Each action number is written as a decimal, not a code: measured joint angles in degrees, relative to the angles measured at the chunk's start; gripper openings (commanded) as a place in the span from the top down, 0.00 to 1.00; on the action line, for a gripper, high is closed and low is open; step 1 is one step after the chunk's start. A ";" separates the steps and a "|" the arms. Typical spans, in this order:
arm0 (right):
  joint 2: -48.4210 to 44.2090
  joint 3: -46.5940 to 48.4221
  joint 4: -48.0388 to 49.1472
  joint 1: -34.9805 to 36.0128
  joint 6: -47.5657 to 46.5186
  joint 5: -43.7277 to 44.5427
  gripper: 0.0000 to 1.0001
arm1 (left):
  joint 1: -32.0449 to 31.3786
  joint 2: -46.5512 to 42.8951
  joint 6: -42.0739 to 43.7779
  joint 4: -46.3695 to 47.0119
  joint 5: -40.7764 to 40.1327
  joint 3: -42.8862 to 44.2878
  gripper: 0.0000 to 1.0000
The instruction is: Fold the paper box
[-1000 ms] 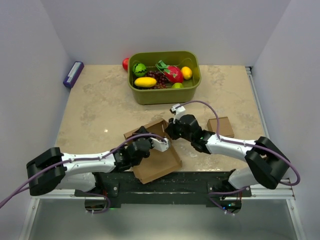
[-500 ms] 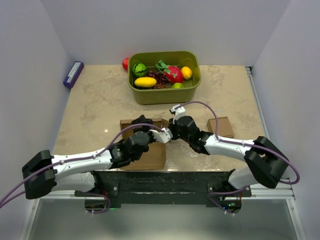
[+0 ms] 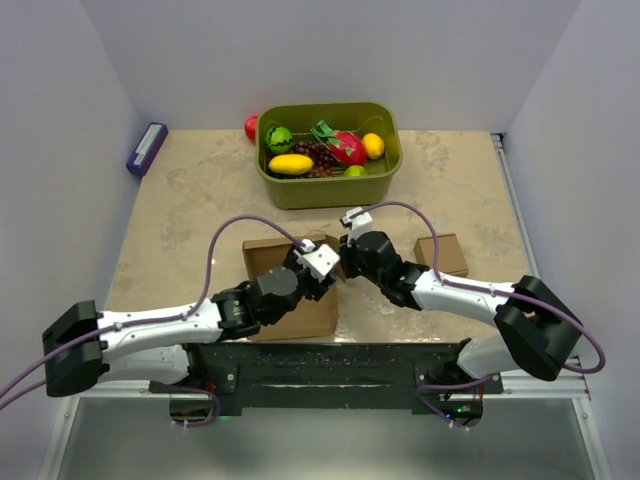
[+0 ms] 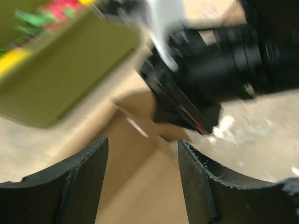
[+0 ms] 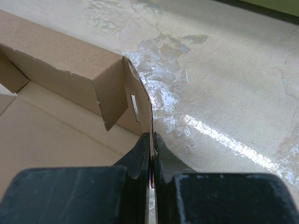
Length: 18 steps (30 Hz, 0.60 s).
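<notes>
The paper box (image 3: 268, 262) lies on the table as a wide brown cardboard piece with its walls partly raised. In the right wrist view my right gripper (image 5: 152, 137) is shut on the thin upright edge of the paper box (image 5: 70, 116), next to a slotted corner flap. From above, that right gripper (image 3: 347, 268) sits at the box's right wall. My left gripper (image 3: 328, 268) hovers over the same corner. In its own blurred wrist view the left gripper (image 4: 142, 154) is open, with only the cardboard floor (image 4: 140, 186) below the fingers.
A green bin (image 3: 330, 185) of toy fruit stands behind the box. A small cardboard cube (image 3: 441, 253) sits to the right, a purple block (image 3: 146, 148) at the far left wall, a red ball (image 3: 250, 127) behind the bin.
My left gripper has opened and let go of the box, then risen toward the right corner. The box has swung from a skewed pose to lie square. The right gripper has kept its pinch.
</notes>
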 measured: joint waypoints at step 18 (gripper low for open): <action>0.00 0.00 -1.49 0.00 0.70 0.22 1.00 | -1.22 15.28 -18.58 23.93 12.55 -14.32 0.62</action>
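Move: From the left gripper, the short flap on the right edge of the paper box's bottom panel lies about 4 cm back, 5 cm right and 17 cm below. The pinched edge of the side panel, in the right gripper, is about 5 cm ahead, 6 cm right and 10 cm below. The back wall is some 7 cm ahead, 7 cm left and 15 cm lower. From the right gripper, the flap is about 9 cm back, 1 cm left and 8 cm below. Sink the left gripper about 12 cm, fast at first and then more slowly, easing it back and to the right by some 4 cm each towards the flap on the bottom panel's right edge. Tip the fingers down nearly 20 degrees and partly close them, leaving a gap. Keep the right gripper still, pinching the side panel. ##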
